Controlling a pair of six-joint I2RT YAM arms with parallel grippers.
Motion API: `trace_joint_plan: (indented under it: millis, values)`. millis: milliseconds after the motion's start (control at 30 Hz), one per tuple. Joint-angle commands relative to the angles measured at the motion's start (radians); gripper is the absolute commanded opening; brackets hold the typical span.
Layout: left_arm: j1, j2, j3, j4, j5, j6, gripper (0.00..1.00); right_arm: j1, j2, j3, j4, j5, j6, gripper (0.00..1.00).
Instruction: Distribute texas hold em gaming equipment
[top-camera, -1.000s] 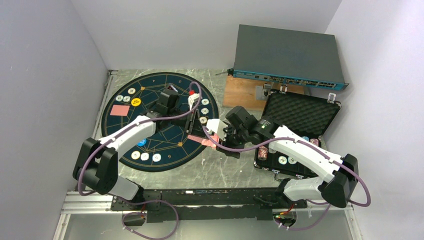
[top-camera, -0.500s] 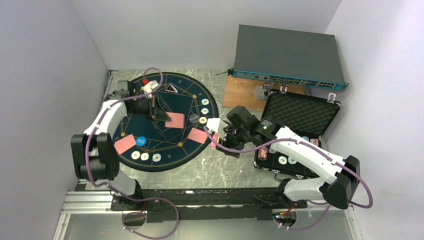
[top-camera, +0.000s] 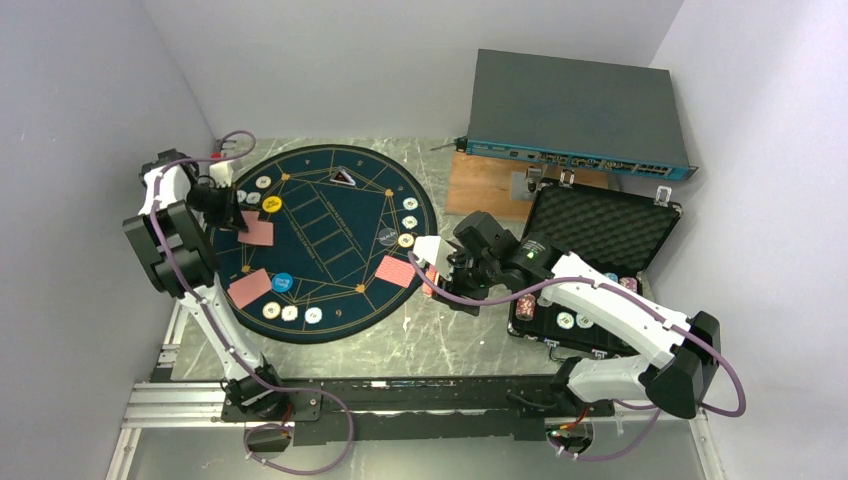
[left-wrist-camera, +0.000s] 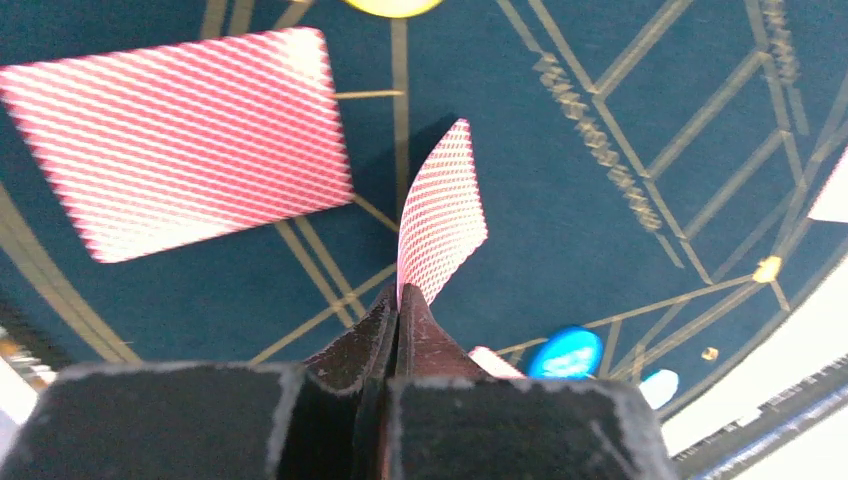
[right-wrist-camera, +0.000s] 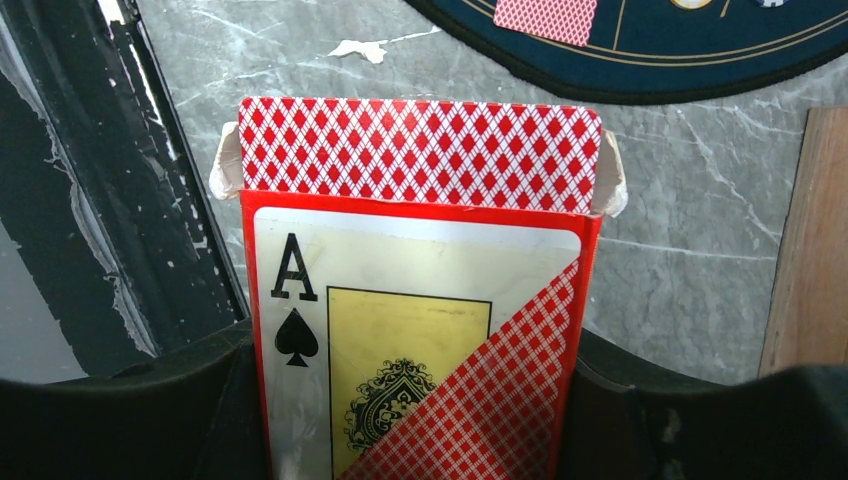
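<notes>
My left gripper (left-wrist-camera: 400, 300) is shut on the edge of a red-backed playing card (left-wrist-camera: 440, 215), held edge-on just above the navy mat (top-camera: 330, 250) at its left side. Another card (left-wrist-camera: 180, 150) lies flat beside it, below the yellow disc (top-camera: 272, 204). More cards (top-camera: 250, 287) (top-camera: 396, 270) lie on the mat, one by the blue disc (top-camera: 282, 283). My right gripper (right-wrist-camera: 415, 420) holds the ace-of-spades card box (right-wrist-camera: 420, 330), with the deck (right-wrist-camera: 420, 155) sticking out, just off the mat's right edge. Whitish chips (top-camera: 408, 222) ring the mat.
An open black foam-lined case (top-camera: 600, 235) with several chips (top-camera: 575, 320) sits at the right. Behind it are a wooden board (top-camera: 485, 185) and a grey network switch (top-camera: 575, 110). Grey walls close in left and right.
My left arm swung from beside the card box across the mat to its far left edge, carrying a card. The right arm and box stayed still.
</notes>
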Motion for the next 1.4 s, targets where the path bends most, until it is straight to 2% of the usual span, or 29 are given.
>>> trace_joint_plan:
  millis: [0, 133, 267, 400, 467, 600, 667, 733, 867, 967, 1067, 1233, 1300, 1367]
  values:
    - [0.013, 0.049, 0.115, 0.023, -0.142, 0.073, 0.01, 0.004, -0.04, 0.018, 0.031, -0.006, 0.006, 0.0]
    - [0.014, 0.052, 0.09, 0.167, -0.226, 0.068, 0.01, 0.004, -0.04, 0.017, 0.034, -0.016, 0.025, 0.0]
    - [0.013, 0.085, 0.122, 0.218, -0.269, 0.063, 0.08, 0.005, -0.031, 0.024, 0.032, -0.018, 0.023, 0.0]
    - [0.011, 0.095, 0.141, 0.26, -0.333, 0.058, 0.27, 0.005, -0.021, 0.033, 0.027, -0.017, 0.02, 0.0]
    - [0.009, 0.099, 0.159, 0.246, -0.344, 0.08, 0.48, 0.004, -0.018, 0.036, 0.025, -0.017, 0.019, 0.0]
    - [0.009, 0.058, 0.164, 0.258, -0.373, 0.118, 0.78, 0.005, -0.009, 0.046, 0.022, -0.018, 0.009, 0.0]
    - [0.01, 0.019, 0.17, 0.264, -0.376, 0.126, 0.81, 0.005, -0.006, 0.05, 0.023, -0.018, 0.004, 0.0]
    - [0.017, -0.037, 0.179, 0.245, -0.311, 0.104, 0.84, 0.004, -0.002, 0.053, 0.026, -0.017, 0.002, 0.0]
    - [0.003, -0.195, 0.109, 0.107, 0.071, 0.015, 0.84, 0.005, -0.006, 0.049, 0.042, -0.02, 0.006, 0.0]
    - [-0.088, -0.325, -0.092, 0.035, 0.386, -0.07, 0.85, 0.005, -0.006, 0.046, 0.056, -0.021, 0.011, 0.0]
    - [-0.248, -0.485, -0.393, 0.205, 0.596, -0.289, 0.87, 0.005, -0.003, 0.045, 0.068, -0.024, 0.012, 0.0]
    - [-0.616, -0.713, -0.751, 0.709, 0.63, -0.785, 0.89, 0.005, 0.007, 0.051, 0.068, -0.026, 0.005, 0.0]
    - [-0.715, -0.739, -0.792, 0.845, 0.631, -0.917, 0.9, 0.006, 0.013, 0.057, 0.064, -0.028, 0.002, 0.0]
    - [-0.787, -0.743, -0.792, 0.899, 0.626, -0.966, 0.91, 0.005, 0.02, 0.061, 0.062, -0.028, 0.001, 0.0]
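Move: The left gripper holds a card. The card already lying at the left seat, where the held one goes, is about 3 cm to its left, 2 cm ahead and 4 cm below; the yellow disc lies some 7 cm ahead and 5 cm right, the blue disc 14 cm back and 8 cm right, and the lower card 17 cm straight back. From the right gripper, holding the card box, the seat's card lies roughly 24 cm ahead, 49 cm left and 14 cm below. Bring the left gripper about 10 cm left and 5 cm forward, sinking slightly, while rolling the fingers some 25 degrees to point nearly straight down; open them wide to let go of the card over the left seat. Then lift well clear and sweep right and back towards the card box, rolling back past the starting tilt with fingers open. Keep the right gripper still, holding the box. ##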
